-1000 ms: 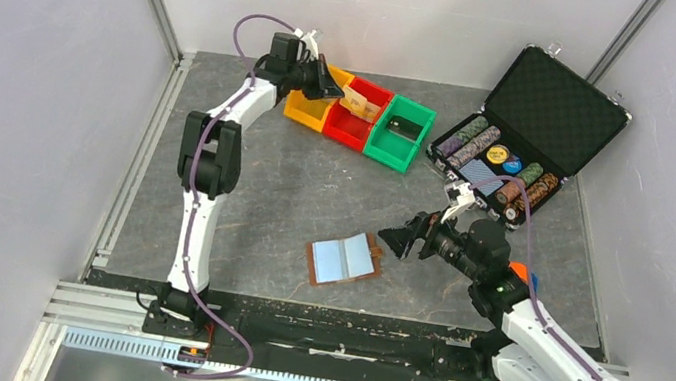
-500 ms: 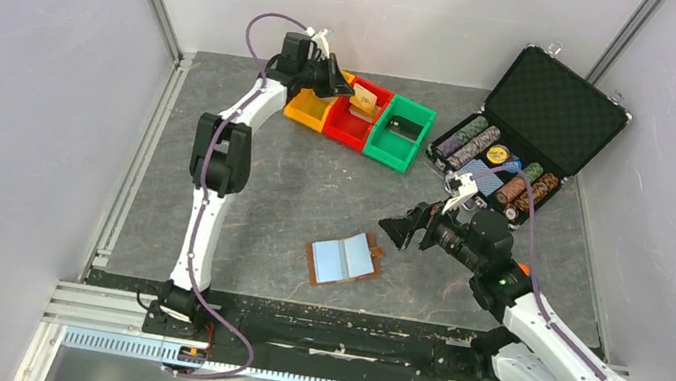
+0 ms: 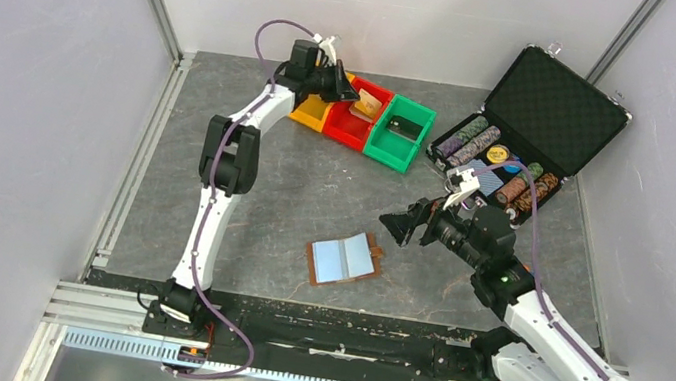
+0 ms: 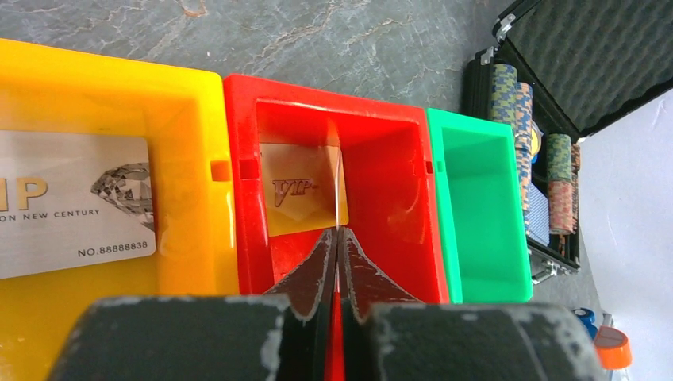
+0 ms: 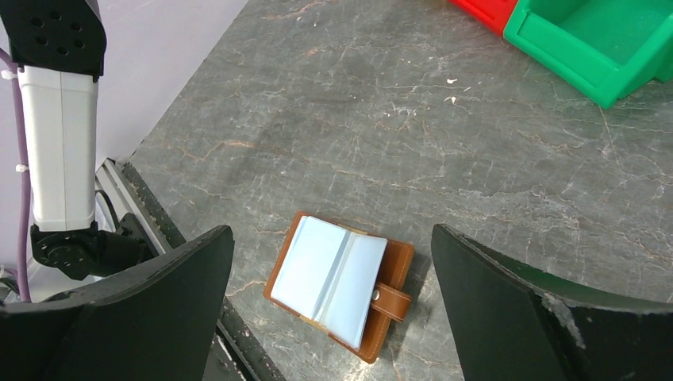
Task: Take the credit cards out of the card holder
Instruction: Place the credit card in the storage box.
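Note:
The card holder lies open on the table, brown leather with pale blue-grey pockets and a snap tab. My right gripper hovers just right of it, jaws wide open and empty. Far back, my left gripper is shut on a gold credit card. The card is pinched by its thin edge and stands in the red bin. A silver credit card lies flat in the yellow bin.
A green bin stands right of the red one. The open black chip case with rows of poker chips sits at the back right. Grey walls and metal rails edge the table on both sides.
My left gripper has shifted right along the bins with the gold card still pinched. My right gripper has risen slightly and stays open beside the holder.

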Controlling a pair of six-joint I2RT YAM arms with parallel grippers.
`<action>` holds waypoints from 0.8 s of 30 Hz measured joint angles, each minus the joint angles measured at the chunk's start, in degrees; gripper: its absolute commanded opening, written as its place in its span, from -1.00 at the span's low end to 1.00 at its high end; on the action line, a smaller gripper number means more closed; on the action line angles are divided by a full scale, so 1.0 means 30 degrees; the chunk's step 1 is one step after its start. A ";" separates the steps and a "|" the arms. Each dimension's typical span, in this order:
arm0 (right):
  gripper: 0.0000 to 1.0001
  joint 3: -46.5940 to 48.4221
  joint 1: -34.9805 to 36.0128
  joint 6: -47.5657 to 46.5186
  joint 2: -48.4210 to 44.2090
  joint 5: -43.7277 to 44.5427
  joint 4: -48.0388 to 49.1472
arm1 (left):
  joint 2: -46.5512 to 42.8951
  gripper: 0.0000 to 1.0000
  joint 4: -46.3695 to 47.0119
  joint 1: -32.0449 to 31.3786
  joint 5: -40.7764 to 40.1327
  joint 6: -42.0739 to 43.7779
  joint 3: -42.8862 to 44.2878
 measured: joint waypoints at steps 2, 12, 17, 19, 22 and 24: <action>0.96 0.0109 0.0000 -0.0058 0.0051 0.0044 -0.0051 | 0.0175 -0.68 0.0160 -0.0029 -0.0233 0.0000 0.0138; 0.96 0.0576 0.0000 -0.0124 0.0066 0.0474 -0.0291 | 0.0364 -0.21 0.1479 -0.0080 -0.0634 -0.0022 0.0546; 0.96 0.0619 0.0000 -0.0124 0.0029 0.0816 -0.0430 | 0.0350 -0.18 0.1829 -0.0080 -0.0634 -0.0044 0.0590; 0.96 0.0619 0.0000 -0.0124 0.0007 0.1166 -0.0597 | 0.0240 -0.17 0.1763 -0.0080 -0.0627 -0.0073 0.0583; 0.96 0.0619 0.0000 -0.0153 -0.0102 0.1887 -0.1202 | -0.0627 -0.13 0.1654 -0.0080 -0.0605 -0.0401 -0.0102; 0.96 0.0619 0.0007 -0.0182 -0.0211 0.2506 -0.1668 | -0.1756 -0.08 0.1625 -0.0080 -0.0597 -0.0852 -0.0998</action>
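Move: The left hand, still pinching an upright card, is right over the red box; the box's middle lies about 1 cm back, 1 cm to the right and 4 cm below the hand. The yellow box is some 10 cm to the hand's left and 2 cm farther out, the green one about 13 cm to its right and 5 cm nearer. From the right hand the red box lies about 36 cm ahead, 12 cm left and 14 cm lower. The left fingers let go of the card over the red box, opening to a bit under half as the hand eases about 2 cm forward and tips its fingertips up some 5 degrees. It then draws back most of that way while rising, ending about 5 cm higher, with the fingers apart. Meanwhile the open right hand shifts about 2 cm to the right and a little forward, turning slightly clockwise. ##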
